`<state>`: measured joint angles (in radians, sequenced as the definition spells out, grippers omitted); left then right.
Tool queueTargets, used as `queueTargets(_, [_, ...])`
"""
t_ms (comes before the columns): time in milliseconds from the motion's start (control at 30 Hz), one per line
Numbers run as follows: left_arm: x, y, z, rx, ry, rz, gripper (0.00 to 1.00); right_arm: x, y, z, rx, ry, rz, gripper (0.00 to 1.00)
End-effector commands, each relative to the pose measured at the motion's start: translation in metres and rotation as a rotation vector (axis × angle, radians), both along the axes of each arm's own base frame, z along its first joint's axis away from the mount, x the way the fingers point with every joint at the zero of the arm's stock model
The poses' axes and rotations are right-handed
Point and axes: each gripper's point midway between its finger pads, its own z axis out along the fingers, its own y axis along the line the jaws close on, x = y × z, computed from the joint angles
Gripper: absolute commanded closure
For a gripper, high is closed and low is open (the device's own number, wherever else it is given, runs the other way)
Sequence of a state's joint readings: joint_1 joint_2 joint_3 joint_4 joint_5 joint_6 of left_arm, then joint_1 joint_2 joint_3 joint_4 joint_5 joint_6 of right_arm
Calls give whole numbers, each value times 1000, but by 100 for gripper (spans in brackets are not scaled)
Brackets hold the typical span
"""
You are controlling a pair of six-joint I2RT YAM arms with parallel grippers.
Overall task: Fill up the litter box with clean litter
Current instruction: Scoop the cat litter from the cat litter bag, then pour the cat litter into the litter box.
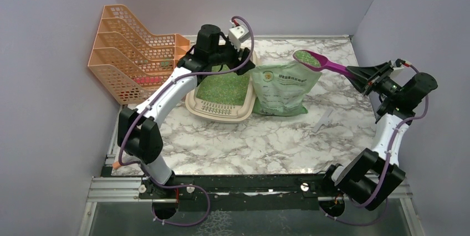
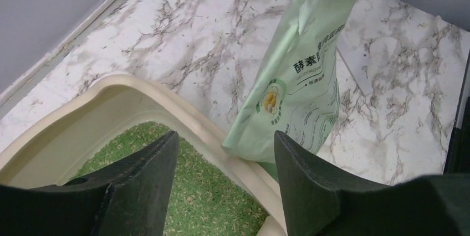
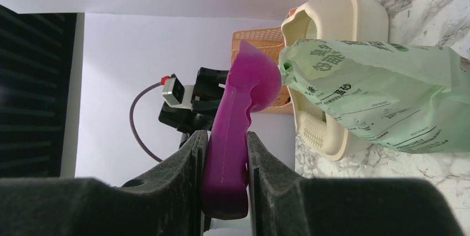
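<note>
The beige litter box (image 1: 221, 115) sits on the marble table at the back, with green litter (image 1: 224, 87) spread inside. The green bag (image 1: 282, 89) of clean litter lies against its right side. My left gripper (image 1: 235, 59) hovers over the box's far right corner. In the left wrist view it (image 2: 226, 147) is open, straddling the rim (image 2: 183, 117) above the granules (image 2: 205, 191), with the bag (image 2: 299, 81) just beyond. My right gripper (image 1: 360, 76) is shut on the handle of the magenta scoop (image 1: 327, 65), whose bowl (image 1: 306, 57) holds green granules above the bag's top. The right wrist view shows the scoop (image 3: 238, 108) clamped between the fingers.
An orange mesh file rack (image 1: 133, 59) stands at the back left, close to the litter box. A small grey flat piece (image 1: 323, 119) lies on the table right of the bag. Purple walls enclose the table on the left, back and right.
</note>
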<state>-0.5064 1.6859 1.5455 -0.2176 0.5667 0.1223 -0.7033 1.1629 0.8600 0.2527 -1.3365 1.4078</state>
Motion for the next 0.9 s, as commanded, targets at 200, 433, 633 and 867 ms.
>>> queueTargets(200, [15, 87, 39, -88, 13, 346, 24, 16, 40, 34, -54, -89, 39, 99])
queueTargets(433, [17, 148, 36, -11, 23, 650, 2, 38, 83, 39, -65, -99, 91, 99])
queueTargets(633, [8, 181, 38, 13, 20, 816, 1, 61, 122, 36, -86, -89, 144, 99])
queueTargets(867, [0, 218, 52, 46, -20, 996, 1, 89, 172, 28, -158, -80, 208, 99])
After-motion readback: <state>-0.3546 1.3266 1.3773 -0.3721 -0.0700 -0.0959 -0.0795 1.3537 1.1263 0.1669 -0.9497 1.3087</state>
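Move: The right hand holds the litter-filled scoop by its handle, bowl to the hand's left above the bag. The litter box it heads for is centred about 49 cm left, 13 cm ahead and 25 cm below; the green litter bag stands in between, 20 cm left, 7 cm ahead and 21 cm lower. From the empty left hand the box centre is roughly 8 cm left, 4 cm ahead and 20 cm below, the bag some 20 cm right and 2 cm back. Still pinching the scoop handle, the right hand carries the full bowl left over the bag towards the litter box, about 16 cm, bearing forward more and more and turning slightly counter-clockwise while staying high. The left hand clears out leftward above the box, some 18 cm and a little up, swinging from pointing right to pointing forward as its fingers spread fully. ##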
